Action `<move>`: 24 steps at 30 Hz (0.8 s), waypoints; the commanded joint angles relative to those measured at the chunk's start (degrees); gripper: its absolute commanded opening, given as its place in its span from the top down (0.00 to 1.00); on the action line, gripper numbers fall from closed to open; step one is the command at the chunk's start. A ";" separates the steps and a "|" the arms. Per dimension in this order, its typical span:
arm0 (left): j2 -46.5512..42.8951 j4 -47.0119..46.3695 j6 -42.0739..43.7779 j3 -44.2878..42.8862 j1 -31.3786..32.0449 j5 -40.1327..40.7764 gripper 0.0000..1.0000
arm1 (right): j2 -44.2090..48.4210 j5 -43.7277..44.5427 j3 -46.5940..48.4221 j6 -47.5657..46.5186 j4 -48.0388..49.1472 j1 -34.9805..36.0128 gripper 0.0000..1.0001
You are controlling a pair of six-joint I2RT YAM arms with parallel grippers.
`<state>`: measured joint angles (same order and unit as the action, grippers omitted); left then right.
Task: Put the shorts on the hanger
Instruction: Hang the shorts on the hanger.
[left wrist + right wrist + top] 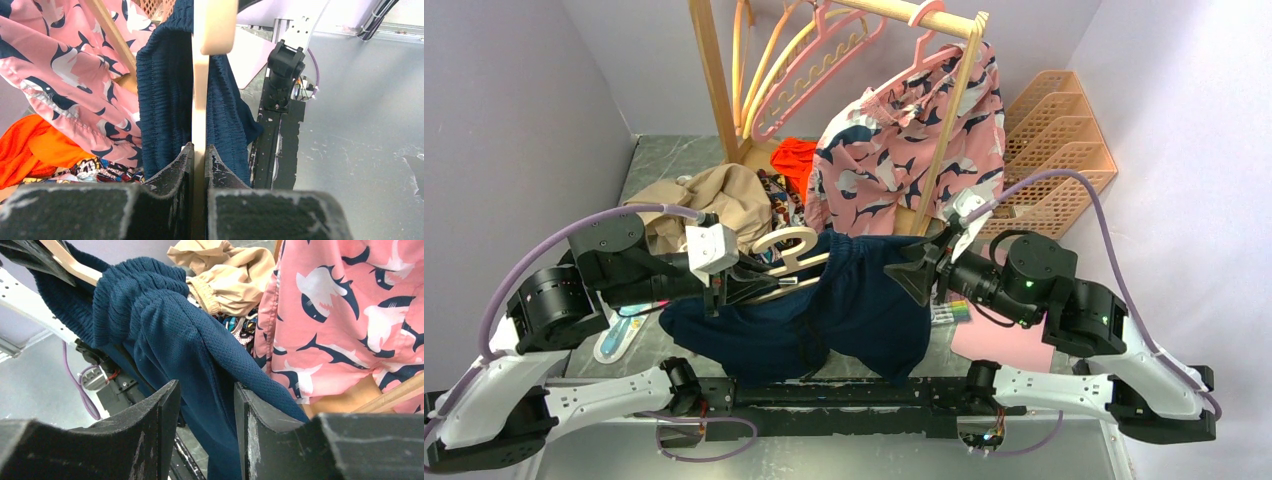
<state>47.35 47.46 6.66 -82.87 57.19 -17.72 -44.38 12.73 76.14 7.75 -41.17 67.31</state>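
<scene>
The navy shorts [854,310] hang draped over the cream hanger [789,250], which is held above the table's near middle. My left gripper [746,285] is shut on the hanger's flat body; in the left wrist view the hanger [200,100] runs up from between the closed jaws of the gripper [199,155], with the ribbed waistband of the shorts [165,90] on both sides. My right gripper [916,270] is open at the right side of the shorts. In the right wrist view the navy fabric [165,335] hangs in the gap of the gripper [205,395], unpinched, and the hanger's end [70,265] shows top left.
A wooden rack [714,80] stands at the back with pink hangers [814,70] and pink shark-print shorts [904,140]. A tan garment [714,195] lies in front of it to the left, and an orange garment [796,155] lies under it. An orange basket [1054,140] is at the right; a pink sheet [999,340] is near the right arm.
</scene>
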 commanded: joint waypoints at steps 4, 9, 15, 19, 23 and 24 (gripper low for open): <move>-0.29 -5.18 -0.24 -1.58 -0.06 -0.84 0.93 | -1.26 -1.70 -2.29 0.07 4.36 0.06 0.66; -0.71 -4.48 0.00 -1.26 -0.06 -0.04 0.93 | 0.39 -3.45 -2.29 0.20 6.64 0.02 1.00; -2.35 -2.81 0.20 -0.49 -0.06 2.15 0.93 | 3.59 0.08 0.10 0.37 4.07 0.02 1.00; -3.28 -2.54 0.11 0.19 -0.06 3.00 0.93 | 5.51 2.04 -0.27 1.13 0.95 0.09 1.00; -3.32 -2.57 0.49 -0.53 -0.06 4.13 0.93 | 6.68 2.77 -1.26 2.52 -1.18 0.06 1.00; -3.24 -2.55 0.62 -0.68 -0.06 4.23 0.93 | 6.90 2.88 -1.44 2.73 -1.60 0.02 1.00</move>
<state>44.45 47.48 6.70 -82.70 57.21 -16.43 -38.65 13.39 74.89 8.95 -39.94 67.31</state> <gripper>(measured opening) 0.106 0.015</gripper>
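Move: The side edge of the navy shorts hangs already between the tips of my open right fingers, its grip spot some 2 cm to the left and 1 cm lower. The bunched waistband is about 8 cm left of that hand and 1 cm ahead, with the hanger's arm running into it; the hanger hook lies roughly 14 cm left, 4 cm ahead and 3 cm higher. From my left hand, which holds the hanger, that side edge is around 15 cm right and 1 cm ahead. I dip my right hand a couple of centimetres left and down into the cloth while shutting its fingers, pinching the shorts' side. Then I pull the cloth right by about 4 cm and up some 3 cm, away from the hanger hook. My left hand keeps its grip on the hanger and, late on, eases it a little over 1 cm left and slightly up, against that pull. ##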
